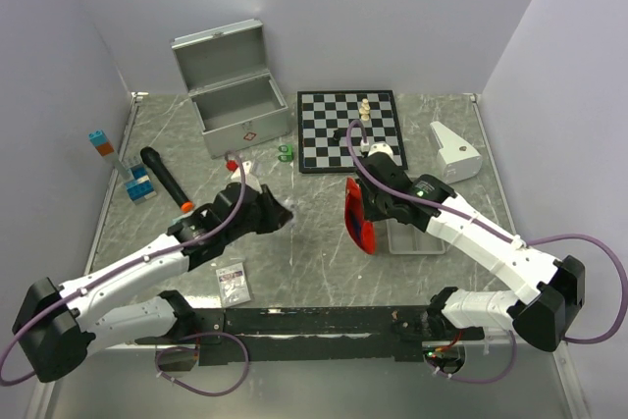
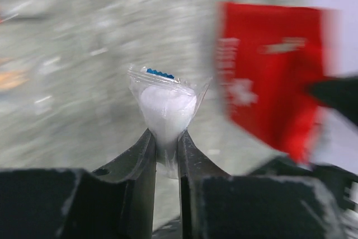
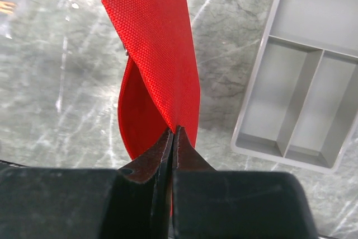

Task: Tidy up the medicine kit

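Observation:
The medicine kit's silver case [image 1: 235, 105] stands with its lid up at the back left. Its red pouch [image 1: 357, 218] hangs upright at the table's middle, and my right gripper [image 1: 374, 203] is shut on its edge. The right wrist view shows the pouch [image 3: 159, 48] gaping open above the shut gripper [image 3: 174, 130]. My left gripper [image 1: 283, 215] is just left of the pouch. It [image 2: 166, 136] is shut on a small clear bag of white stuff [image 2: 166, 102] with a blue zip strip. The pouch [image 2: 268, 71] shows blurred to its right.
A shallow grey tray [image 1: 414, 239] lies under my right arm, also visible as the tray [image 3: 302, 82]. A chessboard [image 1: 334, 134] with pieces and a white object [image 1: 456, 149] are at the back. A black cylinder [image 1: 167, 176], blue blocks [image 1: 138, 184] and a small packet [image 1: 234, 283] lie on the left.

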You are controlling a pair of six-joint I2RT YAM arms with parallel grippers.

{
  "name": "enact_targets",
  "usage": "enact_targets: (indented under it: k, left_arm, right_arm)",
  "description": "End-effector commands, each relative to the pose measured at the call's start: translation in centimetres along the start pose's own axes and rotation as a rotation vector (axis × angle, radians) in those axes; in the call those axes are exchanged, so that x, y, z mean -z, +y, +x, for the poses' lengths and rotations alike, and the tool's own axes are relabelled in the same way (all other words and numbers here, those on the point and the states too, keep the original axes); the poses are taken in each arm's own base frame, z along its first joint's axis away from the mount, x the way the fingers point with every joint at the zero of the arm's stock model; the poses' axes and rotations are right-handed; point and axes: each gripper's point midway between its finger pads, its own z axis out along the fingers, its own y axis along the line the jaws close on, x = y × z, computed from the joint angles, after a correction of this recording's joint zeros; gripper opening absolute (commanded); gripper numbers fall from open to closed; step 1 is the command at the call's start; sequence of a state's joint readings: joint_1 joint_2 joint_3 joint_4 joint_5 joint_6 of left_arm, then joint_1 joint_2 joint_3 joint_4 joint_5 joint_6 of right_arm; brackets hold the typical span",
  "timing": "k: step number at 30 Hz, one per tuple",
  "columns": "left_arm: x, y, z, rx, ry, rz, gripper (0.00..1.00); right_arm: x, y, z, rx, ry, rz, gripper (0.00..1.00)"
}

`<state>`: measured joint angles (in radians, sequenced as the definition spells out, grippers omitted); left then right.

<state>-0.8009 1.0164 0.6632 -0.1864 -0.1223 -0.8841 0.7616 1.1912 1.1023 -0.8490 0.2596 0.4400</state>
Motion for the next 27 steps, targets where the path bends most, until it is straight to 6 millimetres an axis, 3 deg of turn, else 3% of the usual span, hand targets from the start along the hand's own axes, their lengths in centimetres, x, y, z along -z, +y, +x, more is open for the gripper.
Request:
enact_targets:
  k: [1, 2, 8, 15, 21, 27]
  left_arm:
    - [2.0, -9.5, -3.9, -0.011, -0.09, 0.329, 0.22]
    - [2.2, -10.9, -4.2, -0.016, -0.087, 0.378, 0.22]
    - [0.4, -15.1, -3.7, -0.049, -0.05, 0.488, 0.21]
    - [-0.9, -17.9, -2.9, -0.048, -0.025, 0.558, 0.2]
    - [-2.0, -17.9, -2.0, -0.025, -0.016, 0.544, 0.19]
    - [-3.5, -16.1, -1.4, 0.021, -0.022, 0.452, 0.17]
  right_arm:
    - [1.7, 1.1, -2.4, -0.045, -0.065, -0.045, 0.0]
    - [1.7, 1.2, -2.6, -0.048, -0.069, -0.05, 0.0]
    - [1.6, 1.5, -3.0, -0.053, -0.051, -0.039, 0.0]
    - [2.8, 1.9, -3.6, -0.099, -0.069, -0.068, 0.0]
    - [3.3, 2.9, -4.2, -0.159, -0.073, -0.127, 0.0]
    - [3.9, 3.2, -4.7, -0.186, -0.085, -0.151, 0.0]
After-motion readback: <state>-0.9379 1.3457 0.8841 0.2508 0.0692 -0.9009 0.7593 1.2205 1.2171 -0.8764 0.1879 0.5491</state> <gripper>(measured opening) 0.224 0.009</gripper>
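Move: The red first aid pouch hangs in the right hand's shut fingers, its middle roughly 18 cm to the right of the left hand, about 1 cm back and perhaps 2 cm lower; from the right hand it is some 2 cm left, 2 cm back and 3 cm below. From the left hand, on the table 14 cm down, the grey tray lies about 33 cm right and 5 cm back, the chessboard 16 cm right and 21 cm ahead. The clear packet with its white filling, still pinched by the left fingers, is carried right towards the pouch's open upper side, about 14 cm across, climbing some 8 cm early on and then travelling nearly level, easing to a stop. The left wrist turns clockwise and its left side dips; the right hand keeps its grip on the pouch and lifts it about 3 cm, edging left to meet the packet. ##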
